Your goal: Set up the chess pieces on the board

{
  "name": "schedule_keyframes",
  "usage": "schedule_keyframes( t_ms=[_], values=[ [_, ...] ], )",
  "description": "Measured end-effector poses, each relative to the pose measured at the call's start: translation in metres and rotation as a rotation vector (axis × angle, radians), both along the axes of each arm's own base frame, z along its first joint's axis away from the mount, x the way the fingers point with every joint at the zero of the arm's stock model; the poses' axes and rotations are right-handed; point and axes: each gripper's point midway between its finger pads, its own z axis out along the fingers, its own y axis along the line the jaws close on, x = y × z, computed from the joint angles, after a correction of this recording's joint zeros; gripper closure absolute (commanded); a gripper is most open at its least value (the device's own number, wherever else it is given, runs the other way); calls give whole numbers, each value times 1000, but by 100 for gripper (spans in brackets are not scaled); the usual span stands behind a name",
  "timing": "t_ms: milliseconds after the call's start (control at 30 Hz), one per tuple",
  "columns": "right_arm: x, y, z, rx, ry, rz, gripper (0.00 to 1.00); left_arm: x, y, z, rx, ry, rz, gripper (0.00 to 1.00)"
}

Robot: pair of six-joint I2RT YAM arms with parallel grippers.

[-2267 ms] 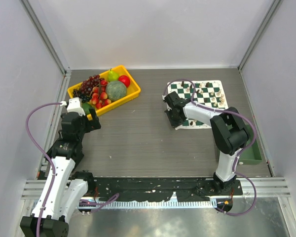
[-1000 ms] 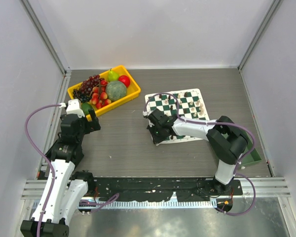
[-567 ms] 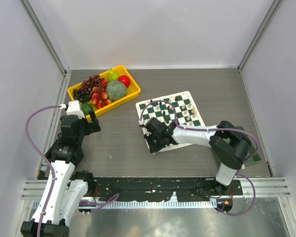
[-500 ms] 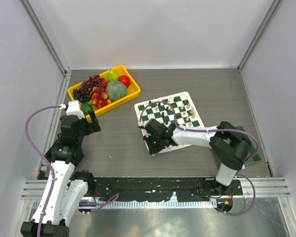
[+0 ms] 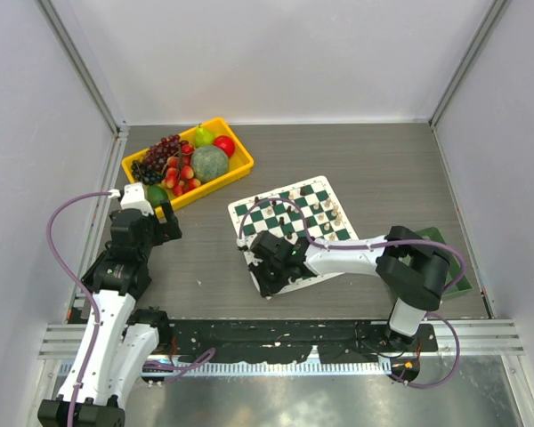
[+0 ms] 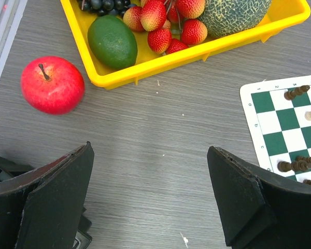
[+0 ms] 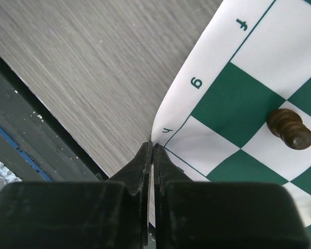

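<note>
The board, a green and white checkered mat, lies askew in the middle of the table. Several small dark and cream chess pieces stand or lie on its far half. My right gripper is shut on the board's near-left corner. In the right wrist view its fingers pinch the curled white border of the board, with a dark piece lying on a square nearby. My left gripper hangs open over bare table, left of the board with its dark pieces.
A yellow tray of fruit sits at the back left, and a red apple lies loose on the table beside it. A green tray sits at the right edge, partly behind the right arm. Black rails run along the near edge.
My right gripper, shut on the board's corner, has dragged the board left and toward the near edge, turning it; the pieces rode along. The left arm has not moved.
</note>
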Motion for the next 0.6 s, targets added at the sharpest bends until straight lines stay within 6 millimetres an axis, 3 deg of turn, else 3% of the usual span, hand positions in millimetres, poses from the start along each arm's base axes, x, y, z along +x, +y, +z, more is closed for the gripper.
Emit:
schedule_keyframes(
  t_ms=[367,600],
  values=[
    [-15,6,3,15,19,42,70,0,-1,0,-3,1,-4,1],
    [-24,-8,6,-30,31,74,59,3,-6,4,-31,-21,-17,1]
  ],
)
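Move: The right hand still pinches the chess board's near-left corner; the board's middle lies about 16 cm ahead and 8 cm to its right. The nearest dark piece stands roughly 8 cm ahead and 4 cm right, while the table's near edge runs some 6 cm straight behind. From the left hand, the board's middle is around 27 cm right, 3 cm ahead and 17 cm below. The right fingers open about a third, letting go of the board corner while backing some 2.5 cm towards the table's edge. ##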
